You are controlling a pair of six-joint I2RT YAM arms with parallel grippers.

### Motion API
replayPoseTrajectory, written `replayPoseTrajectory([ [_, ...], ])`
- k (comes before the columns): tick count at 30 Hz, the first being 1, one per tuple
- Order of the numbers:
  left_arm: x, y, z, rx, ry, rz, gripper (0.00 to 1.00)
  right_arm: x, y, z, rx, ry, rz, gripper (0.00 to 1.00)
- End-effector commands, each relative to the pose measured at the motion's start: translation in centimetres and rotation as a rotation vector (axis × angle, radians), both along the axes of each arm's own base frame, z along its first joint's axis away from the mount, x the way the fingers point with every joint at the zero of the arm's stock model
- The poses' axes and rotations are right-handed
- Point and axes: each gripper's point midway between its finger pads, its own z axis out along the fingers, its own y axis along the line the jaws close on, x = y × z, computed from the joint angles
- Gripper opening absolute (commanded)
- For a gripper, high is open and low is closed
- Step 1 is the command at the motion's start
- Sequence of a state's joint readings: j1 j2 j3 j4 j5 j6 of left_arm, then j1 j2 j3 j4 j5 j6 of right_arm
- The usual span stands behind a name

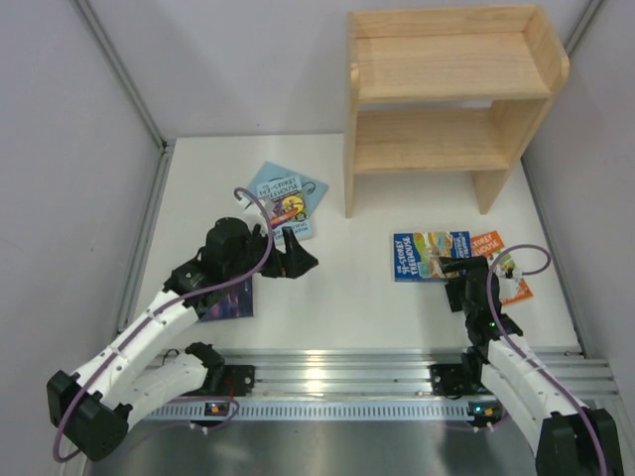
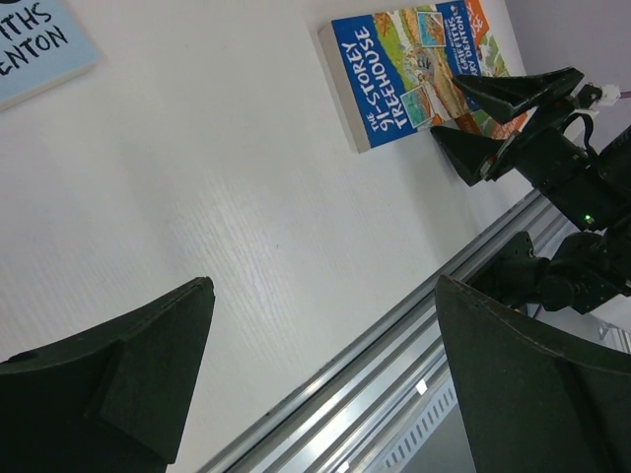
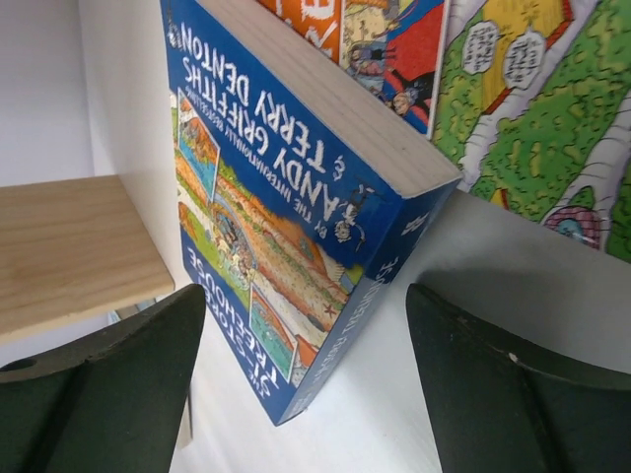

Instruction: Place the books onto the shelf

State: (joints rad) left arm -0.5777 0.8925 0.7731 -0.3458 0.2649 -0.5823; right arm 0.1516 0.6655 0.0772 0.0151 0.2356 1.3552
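Note:
The wooden shelf stands at the back right, and its side panel shows in the right wrist view. A blue Treehouse book lies flat in front of it, against an orange book. My right gripper is open, its fingers on either side of the blue book's near corner with gaps on both sides. A light blue book lies mid-left. A dark purple book is partly under the left arm. My left gripper is open and holds nothing.
A metal rail runs along the table's near edge, where the arm bases are bolted. Grey walls close in the left, back and right sides. Another book's corner peeks out beneath the light blue one.

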Motion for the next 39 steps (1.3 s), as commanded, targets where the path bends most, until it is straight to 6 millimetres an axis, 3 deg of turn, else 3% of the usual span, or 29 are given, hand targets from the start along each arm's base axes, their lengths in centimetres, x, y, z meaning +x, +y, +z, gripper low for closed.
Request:
replayPoseTrajectory([
  [1, 0.9, -1.0, 2.7, -0.064, -0.067, -0.013, 0.98, -1.5, -2.0, -3.1, -0.040, 0.060, -0.083, 0.82],
  [11, 1.0, -1.7, 2.7, -0.081, -0.046, -0.031, 0.97, -0.7, -1.8, -2.7, -0.035, 0.033, -0.077, 0.73],
  [12, 1.0, -1.7, 2.8, -0.088, -0.040, -0.030, 0.97, -1.2, -1.9, -3.6, -0.037, 0.047, -0.075, 0.71],
  [15, 0.9, -1.9, 3.1, -0.107, -0.039, -0.033, 0.96, -1.3, -1.9, -3.7, -0.041, 0.030, -0.072, 0.65],
  [27, 0.3, -1.7, 2.9, -0.123, -0.039, -0.029, 0.95, -0.9, -1.3, -2.7, -0.049, -0.117, -0.016, 0.22],
  [30, 0.3, -1.7, 3.0, -0.130, -0.036, -0.028, 0.95, -0.4, -0.6, -1.6, -0.060, -0.154, 0.034, 0.10],
  [31, 0.2, -1.6, 3.1, -0.132, -0.038, -0.028, 0.95, -0.4, -0.3, -1.3, -0.063, -0.159, 0.053, 0.00],
  [37, 0.2, -1.3, 3.3, -0.126, -0.048, -0.011, 0.95, 0.2, 0.4, 1.6, -0.128, -0.191, 0.140, 0.00],
  [39, 0.3, -1.2, 3.3, -0.122, -0.049, -0.009, 0.95, 0.7, 0.7, 4.0, -0.145, -0.233, 0.161, 0.00],
])
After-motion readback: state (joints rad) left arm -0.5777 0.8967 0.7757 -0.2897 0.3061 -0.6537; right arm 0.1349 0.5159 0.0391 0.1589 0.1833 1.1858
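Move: The 91-Storey book lies just ahead of the open right hand, its middle about 6 cm forward, 5 cm left and 2 cm lower. The orange 78-Storey book lies 13 cm to the hand's right and 3 cm ahead; the shelf's right foot is roughly 18 cm ahead and 9 cm right. From the left hand, the 91-Storey book is some 36 cm right, 10 cm forward and 18 cm below. Right fingers close, pinching the 91-Storey book's spine edge, and rise about 5 cm, tipping up some 15 degrees. ##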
